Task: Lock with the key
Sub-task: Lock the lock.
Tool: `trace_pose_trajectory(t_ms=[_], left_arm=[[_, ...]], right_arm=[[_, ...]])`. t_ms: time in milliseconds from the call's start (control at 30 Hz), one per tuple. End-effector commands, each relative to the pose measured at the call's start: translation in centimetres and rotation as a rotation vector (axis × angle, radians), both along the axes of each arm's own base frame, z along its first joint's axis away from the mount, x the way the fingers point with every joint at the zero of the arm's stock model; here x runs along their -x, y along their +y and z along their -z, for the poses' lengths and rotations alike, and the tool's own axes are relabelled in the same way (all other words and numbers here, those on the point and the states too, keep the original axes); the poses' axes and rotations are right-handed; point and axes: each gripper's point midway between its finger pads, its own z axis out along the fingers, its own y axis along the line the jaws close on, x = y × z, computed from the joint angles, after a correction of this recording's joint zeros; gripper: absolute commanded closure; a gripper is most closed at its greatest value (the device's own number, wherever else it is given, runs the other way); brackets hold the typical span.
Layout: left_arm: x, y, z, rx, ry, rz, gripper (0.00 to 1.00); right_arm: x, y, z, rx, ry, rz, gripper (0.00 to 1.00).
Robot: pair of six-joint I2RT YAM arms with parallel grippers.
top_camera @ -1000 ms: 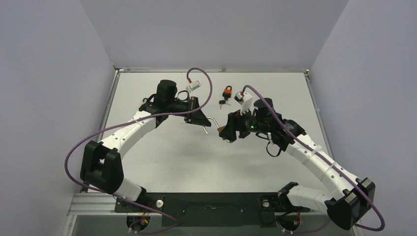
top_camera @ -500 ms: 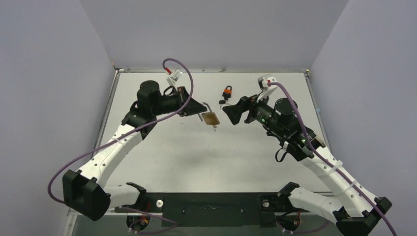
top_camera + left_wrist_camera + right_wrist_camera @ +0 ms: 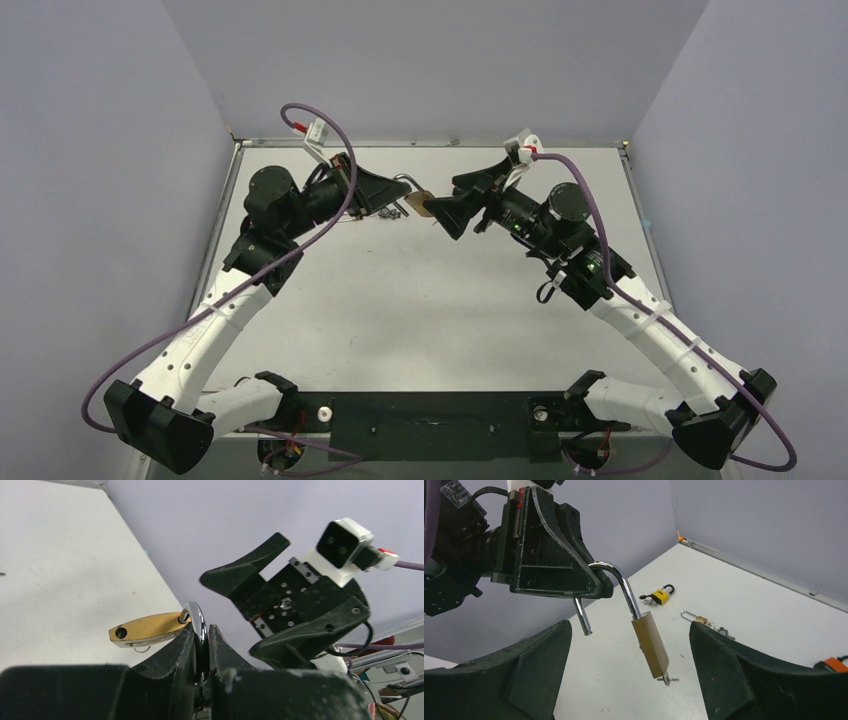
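Note:
A brass padlock (image 3: pixel 651 647) hangs in the air by its open steel shackle (image 3: pixel 616 577), whose free end is out of the body. My left gripper (image 3: pixel 201 630) is shut on that shackle. A small key (image 3: pixel 665 680) sticks out of the bottom of the padlock's body. The top view shows the padlock (image 3: pixel 420 200) above the back of the table, between the left gripper (image 3: pixel 395 190) and the right gripper (image 3: pixel 455 200). My right gripper (image 3: pixel 630 625) is open. Its fingers (image 3: pixel 524 665) stand wide to either side of the padlock without touching it.
On the white table (image 3: pixel 420 300) lie a small yellow padlock (image 3: pixel 660 596), a brass padlock with a long shackle and keys (image 3: pixel 701 620), and an orange padlock (image 3: pixel 831 664). Grey walls close in the back and both sides.
The right gripper has opened and come off the padlock's body. Both arms have risen and swung toward the back of the table, the left carrying the padlock by its shackle.

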Motion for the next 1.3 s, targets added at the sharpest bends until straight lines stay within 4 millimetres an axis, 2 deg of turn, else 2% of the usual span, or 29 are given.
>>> trace_pose_trajectory(t_ms=[0,200,367,533,700,1067,1267], left_arm=[[3.9,2.2,-12.9,0.278,-0.276,-0.013,1.00],[5.0,2.6,-15.2,0.352,-0.285,0.007,1.00],[5.5,2.8,-16.5,0.386,-0.297,0.018,1.00],[5.6,2.9,-16.8,0.396,-0.296,0.018,1.00],[5.7,2.9,-16.9,0.413,-0.287,0.029,1.00],[5.7,2.8,-16.9,0.461,-0.265,0.056,1.00],[5.6,2.4,-16.6,0.456,-0.252,0.066,1.00]], right_arm=[[1.2,2.1,-4.9,-0.092,-0.132,-0.129,0.21],[2.0,3.2,-5.6,-0.145,-0.142,-0.205,0.27],[2.1,3.3,-5.6,-0.171,-0.132,-0.218,0.34],[2.5,3.0,-6.4,-0.211,-0.140,-0.222,0.40],[2.6,3.3,-5.9,-0.221,-0.120,-0.239,0.47],[2.5,3.5,-5.4,-0.239,-0.104,-0.246,0.53],[2.7,3.1,-6.0,-0.276,-0.106,-0.249,0.55]])
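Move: Below and to the right of the left fingers, which already pinch the shackle, the padlock body hangs about 3 cm right, 1 cm ahead and 4 cm lower. From the open right hand, the body is some 4 cm left, 2 cm ahead and 5 cm down. On the table roughly 40 cm below the left hand lie a small brass lock, about 22 cm ahead and 10 cm left, and an orange lock, about 30 cm ahead and 11 cm right. Lifting the padlock by its shackle, the left hand rises about 11 cm, fast then slower, drawing back slightly and tilting its fingertips up some 20 degrees while keeping its grip. The right hand goes left and then up, about 3 cm each, towards the padlock body, turning a little counter-clockwise, its fingertips tilting up; its fingers close to roughly half their earlier gap around the body's lower end, without a visible clamp. ##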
